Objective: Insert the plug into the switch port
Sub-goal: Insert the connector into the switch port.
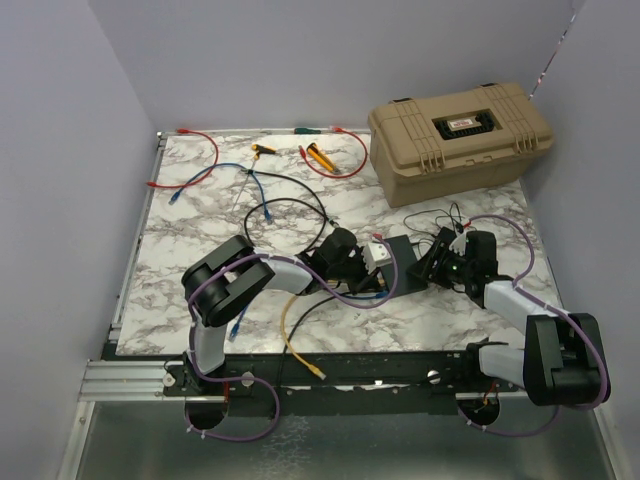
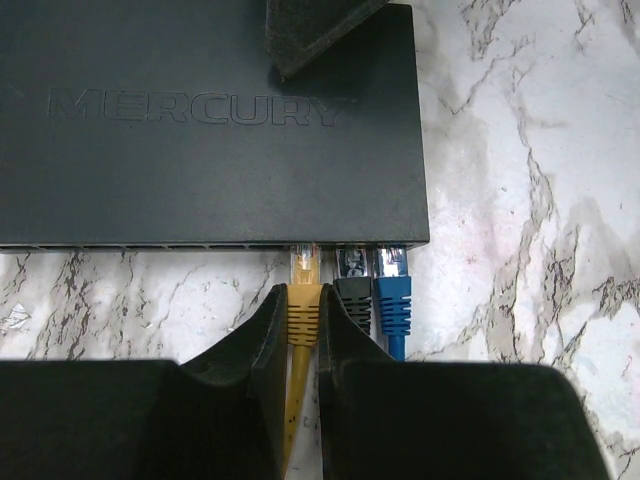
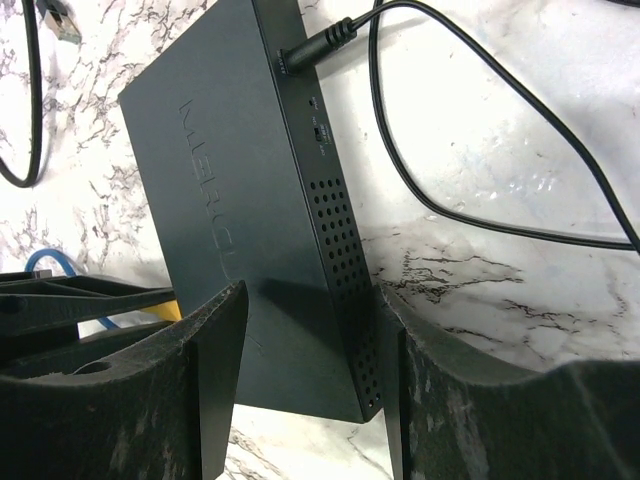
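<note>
The switch [image 2: 200,180] is a flat dark-grey box lying on the marble. My left gripper [image 2: 303,292] is shut on the yellow plug [image 2: 303,305], whose clear tip sits at a port mouth on the switch's near edge. A black plug [image 2: 352,295] and a blue plug [image 2: 393,300] sit in the ports just right of it. My right gripper [image 3: 312,290] straddles a corner of the switch [image 3: 240,150], one finger on its top face and the other against its vented side. From above, both grippers [image 1: 370,268] [image 1: 437,262] meet at the switch [image 1: 400,255].
The big tan case [image 1: 458,140] stands at the back right. The thin black power cord [image 3: 450,190] loops over the marble beside the switch. Loose red [image 1: 200,150], blue [image 1: 210,175] and black [image 1: 290,210] cables lie at the back left. The yellow cable [image 1: 290,335] trails toward the near edge.
</note>
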### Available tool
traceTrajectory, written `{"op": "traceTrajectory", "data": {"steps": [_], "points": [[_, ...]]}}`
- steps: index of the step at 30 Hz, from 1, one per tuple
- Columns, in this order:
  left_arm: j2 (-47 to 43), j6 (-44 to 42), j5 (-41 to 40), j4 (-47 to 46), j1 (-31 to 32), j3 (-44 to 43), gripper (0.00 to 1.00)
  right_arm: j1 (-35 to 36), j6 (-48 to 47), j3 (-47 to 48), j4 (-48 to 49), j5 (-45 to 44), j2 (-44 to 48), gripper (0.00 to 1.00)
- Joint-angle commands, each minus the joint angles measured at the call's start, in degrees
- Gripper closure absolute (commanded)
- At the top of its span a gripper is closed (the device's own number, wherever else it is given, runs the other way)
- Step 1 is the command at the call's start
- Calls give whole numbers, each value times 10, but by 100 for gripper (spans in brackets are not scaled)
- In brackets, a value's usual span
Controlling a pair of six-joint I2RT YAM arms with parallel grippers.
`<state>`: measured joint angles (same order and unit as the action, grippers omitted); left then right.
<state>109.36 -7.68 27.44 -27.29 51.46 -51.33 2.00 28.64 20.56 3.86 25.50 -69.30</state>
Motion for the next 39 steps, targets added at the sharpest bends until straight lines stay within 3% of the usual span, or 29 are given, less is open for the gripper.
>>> {"op": "traceTrajectory", "data": {"steps": [1, 13, 20, 27, 36, 39], "points": [[16, 22, 4, -72, 20, -36, 100, 13, 24, -24, -10, 97, -14, 45], [21, 20, 9, -73, 20, -55, 99, 13, 26, -31, -20, 56, 6, 45], [-3, 10, -26, -46, 20, -29, 73, 12, 15, -17, -67, -27, 36, 43], [-32, -30, -51, 55, 17, -36, 55, 12, 9, -16, -73, -70, 36, 42], [-33, -64, -10, 188, 0, -84, 51, 13, 2, -16, -73, -80, 28, 41], [-28, -70, -35, 229, -2, -102, 51, 13, -2, -14, -71, -74, 19, 41]]}}
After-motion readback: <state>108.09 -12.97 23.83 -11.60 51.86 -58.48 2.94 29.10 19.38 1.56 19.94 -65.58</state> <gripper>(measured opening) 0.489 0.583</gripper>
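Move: My left hand holds the yellow plug with its tip already at the port; the port lies about 2 cm to that hand's right, at its own height. Level with my left hand lie the black plug, about 1 cm nearer my base, and the blue plug, about 3 cm nearer. The switch's middle is some 7 cm right and 4 cm ahead. From my right hand, astride the switch's right wall, the port is about 9 cm left, 1 cm back and 1 cm lower. I keep my left pinch on the yellow plug and push it rightward into the port, about 1 cm of travel, while my right hand steadies the switch. Then my left fingers open around the plug and back off left nearly 2 cm, rising slightly and rolling under 10 degrees. My right hand, after nudging forward, eases about 1 cm right, taking its outer finger clear of the switch's side wall. ##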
